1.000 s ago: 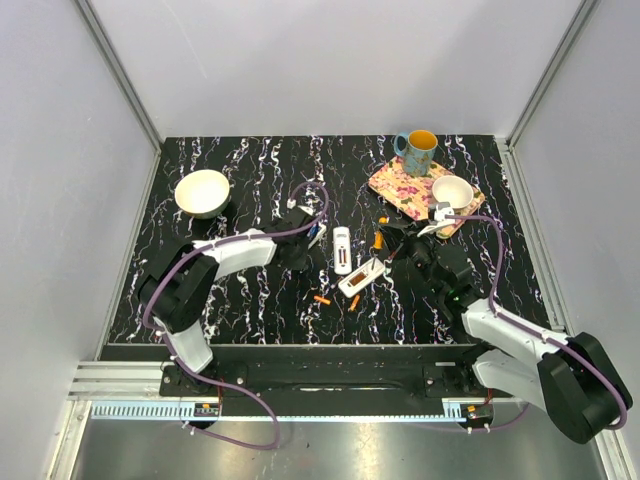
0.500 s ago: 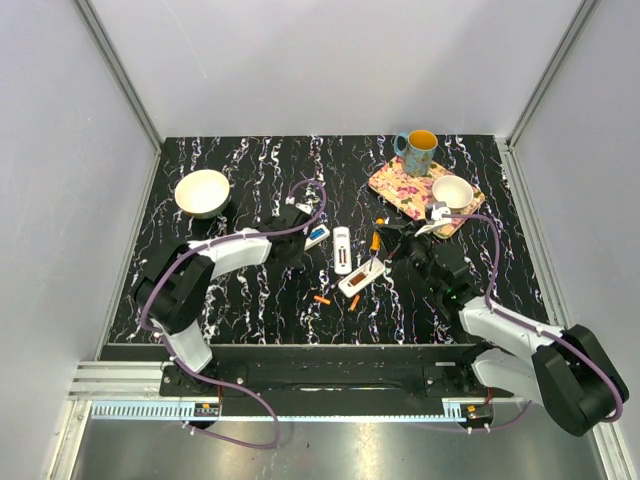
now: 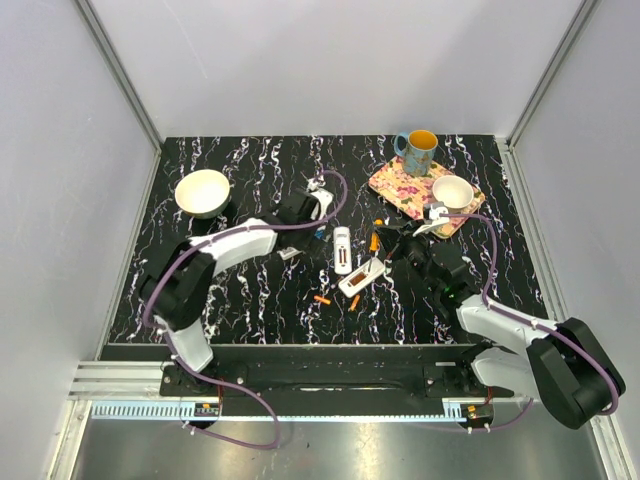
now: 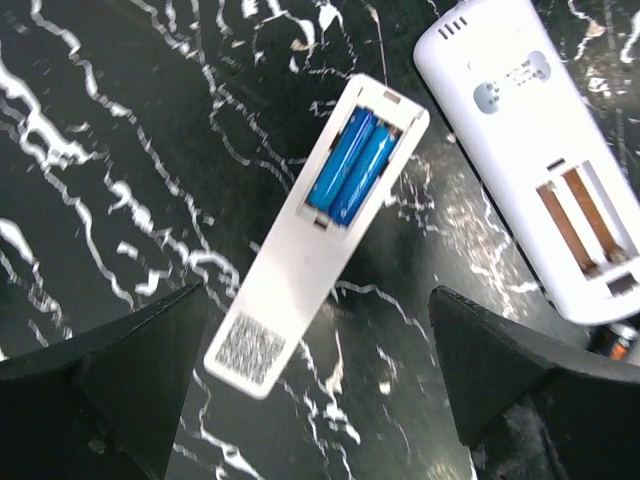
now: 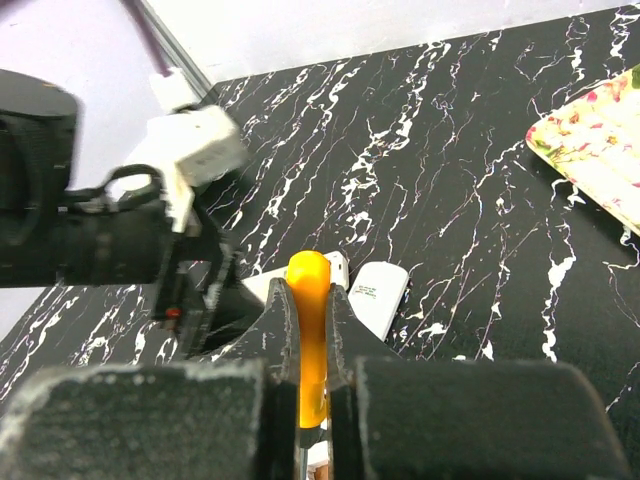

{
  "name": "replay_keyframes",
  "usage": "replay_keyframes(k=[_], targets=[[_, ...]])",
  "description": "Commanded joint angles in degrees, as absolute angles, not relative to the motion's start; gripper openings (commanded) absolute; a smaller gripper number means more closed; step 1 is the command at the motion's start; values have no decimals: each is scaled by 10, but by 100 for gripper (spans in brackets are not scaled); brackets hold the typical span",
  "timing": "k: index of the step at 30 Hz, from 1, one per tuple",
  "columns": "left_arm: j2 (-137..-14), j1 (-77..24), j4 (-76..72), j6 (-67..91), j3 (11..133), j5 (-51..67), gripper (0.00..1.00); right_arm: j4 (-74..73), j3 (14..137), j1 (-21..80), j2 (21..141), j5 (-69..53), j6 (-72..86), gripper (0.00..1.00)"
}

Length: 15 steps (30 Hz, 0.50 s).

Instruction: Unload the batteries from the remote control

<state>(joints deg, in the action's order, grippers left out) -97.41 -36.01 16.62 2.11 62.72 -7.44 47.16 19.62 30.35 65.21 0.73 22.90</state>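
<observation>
A slim white remote control point(image 4: 310, 250) lies flat under my open left gripper point(image 4: 318, 295), its compartment bared with two blue batteries point(image 4: 350, 165) point(image 3: 318, 236) inside. Nothing sits between the left fingers point(image 4: 130, 360). Beside it a wider white remote point(image 4: 530, 150) point(image 3: 342, 250) shows a bare compartment. A third remote point(image 3: 362, 275) lies slantwise nearer the arms. My right gripper point(image 5: 308, 290) point(image 3: 385, 238) is shut on the orange handle of a screwdriver. Loose orange batteries point(image 3: 322, 299) point(image 3: 354, 302) lie on the black marbled table.
A cream bowl point(image 3: 203, 192) stands at the far left. At the far right a floral tray point(image 3: 400, 185) carries a small bowl point(image 3: 452, 190), with a blue and yellow mug point(image 3: 418, 152) behind it. The left arm's wrist point(image 5: 190, 150) fills the right wrist view's left side.
My left gripper has opened, let go of the slim remote and drawn away toward the table's far side. The right gripper stays shut on the orange screwdriver, shifted slightly.
</observation>
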Motion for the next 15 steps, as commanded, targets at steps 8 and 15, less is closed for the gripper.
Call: replay_keyframes(k=[8, 15], targets=[[-1119, -327, 183, -49, 733, -12, 83, 481, 200, 304, 609, 14, 213, 0], [-1098, -325, 185, -29, 696, 40, 38, 485, 201, 303, 620, 6, 213, 0]])
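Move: Ahead of the left hand by about 3 cm, 1 cm to its right and 5 cm below it lies the middle of the slim remote with two blue batteries. The white remote stands some 9 cm to the hand's right and 1 cm farther out; the second white remote is 12 cm right and 5 cm back, and a loose orange battery about 10 cm back and 4 cm right. From the right hand, the slim remote is roughly 6 cm ahead, 13 cm left and 18 cm down. Dropping about 4.5 cm while reaching some 3 cm forward, the left hand comes down over the slim remote with fingers wide, turning slightly clockwise. Once low, it closes them to about half open, pinching the remote by its long sides just below the battery bay. The right hand keeps its grip on the orange screwdriver and rises about 2 cm. ##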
